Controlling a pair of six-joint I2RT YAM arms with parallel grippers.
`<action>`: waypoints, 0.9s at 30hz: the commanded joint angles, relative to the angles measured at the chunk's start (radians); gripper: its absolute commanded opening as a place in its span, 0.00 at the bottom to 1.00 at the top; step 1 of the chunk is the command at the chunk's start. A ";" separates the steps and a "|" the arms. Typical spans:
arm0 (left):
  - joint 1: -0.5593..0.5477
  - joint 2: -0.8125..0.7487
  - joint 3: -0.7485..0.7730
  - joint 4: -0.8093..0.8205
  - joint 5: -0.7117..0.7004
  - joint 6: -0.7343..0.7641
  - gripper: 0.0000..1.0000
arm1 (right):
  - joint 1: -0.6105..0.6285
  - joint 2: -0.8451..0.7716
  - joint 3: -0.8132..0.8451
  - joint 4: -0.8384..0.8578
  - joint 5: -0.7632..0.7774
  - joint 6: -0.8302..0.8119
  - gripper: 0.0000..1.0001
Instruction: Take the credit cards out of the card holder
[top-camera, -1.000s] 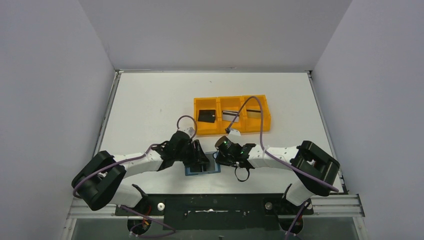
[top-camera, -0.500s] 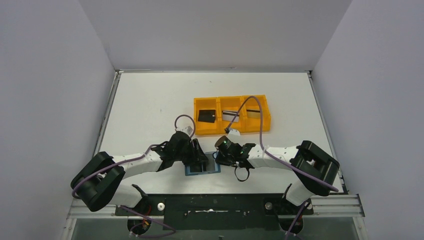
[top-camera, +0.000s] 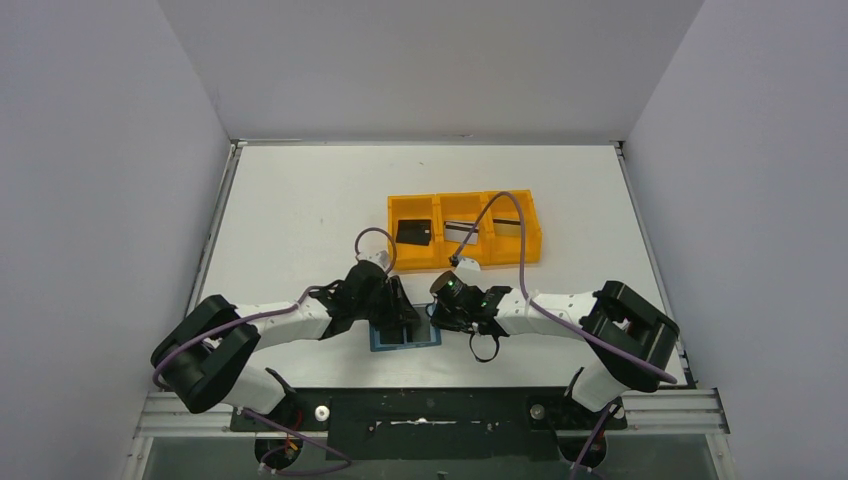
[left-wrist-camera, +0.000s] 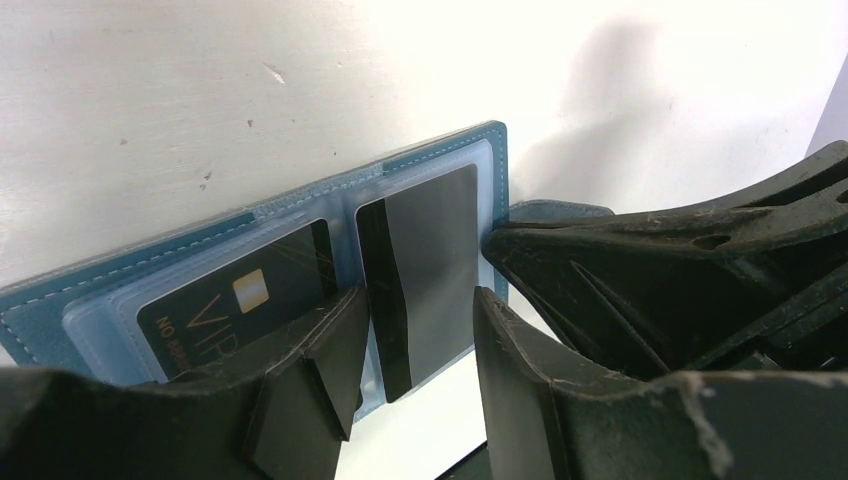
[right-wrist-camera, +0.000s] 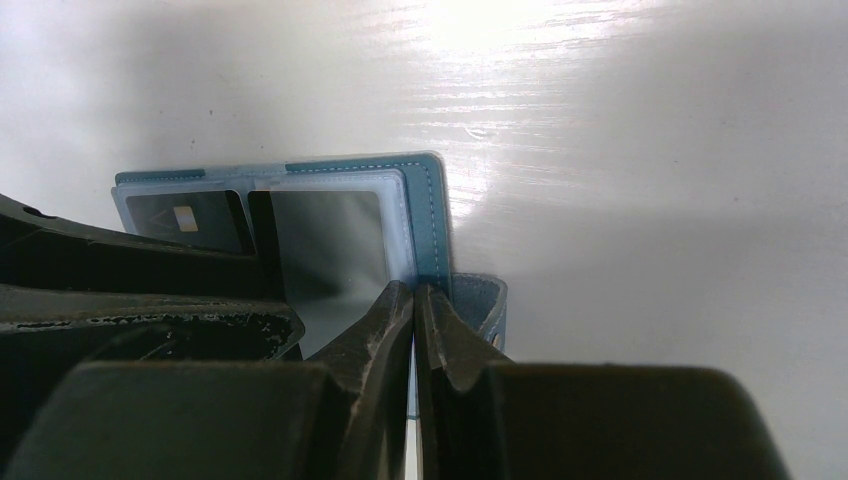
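Note:
The teal card holder (left-wrist-camera: 300, 205) (top-camera: 418, 341) lies open on the table near the front edge. Its left pocket holds a black credit card (left-wrist-camera: 225, 305). In the right pocket sits a silver-grey credit card (left-wrist-camera: 435, 265) with a dark stripe, its near end sticking out. My left gripper (left-wrist-camera: 415, 345) (top-camera: 400, 320) is open, its fingers standing either side of that grey card's near end. My right gripper (right-wrist-camera: 414, 305) (top-camera: 438, 322) is shut on the card holder's right edge (right-wrist-camera: 432, 225), beside the snap tab (right-wrist-camera: 482, 300).
An orange three-compartment tray (top-camera: 465, 262) stands behind the grippers, with a black card (top-camera: 413, 232) and a silver-grey card and a gold card in it. The two grippers are close together over the holder. White walls enclose the table.
The left arm has shifted slightly right and toward the holder, and its jaws have narrowed a little. The right gripper and the holder have not moved.

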 joint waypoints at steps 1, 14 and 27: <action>-0.019 0.056 -0.036 -0.118 -0.066 0.022 0.44 | 0.008 0.077 -0.028 0.042 -0.066 0.005 0.03; -0.019 -0.014 -0.088 0.050 0.009 -0.036 0.12 | 0.009 0.087 -0.024 0.050 -0.076 0.000 0.03; -0.017 -0.064 -0.068 -0.044 -0.033 -0.009 0.00 | 0.004 0.087 -0.025 0.024 -0.061 0.014 0.01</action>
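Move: The striped card, in the open card holder's right half, lies about 1 cm below the left hand's parted fingers, its middle some 1 cm to the right and level ahead. The VIP card is roughly 6 cm left and 1 cm back, and the orange tray about 20 cm ahead and 11 cm right. From the right hand, already pinching the holder's right edge, the striped card is about 4 cm left, level ahead and 1 cm lower. The left fingers shut at the striped card's left edge, moving about 1 cm left, also back and down. ##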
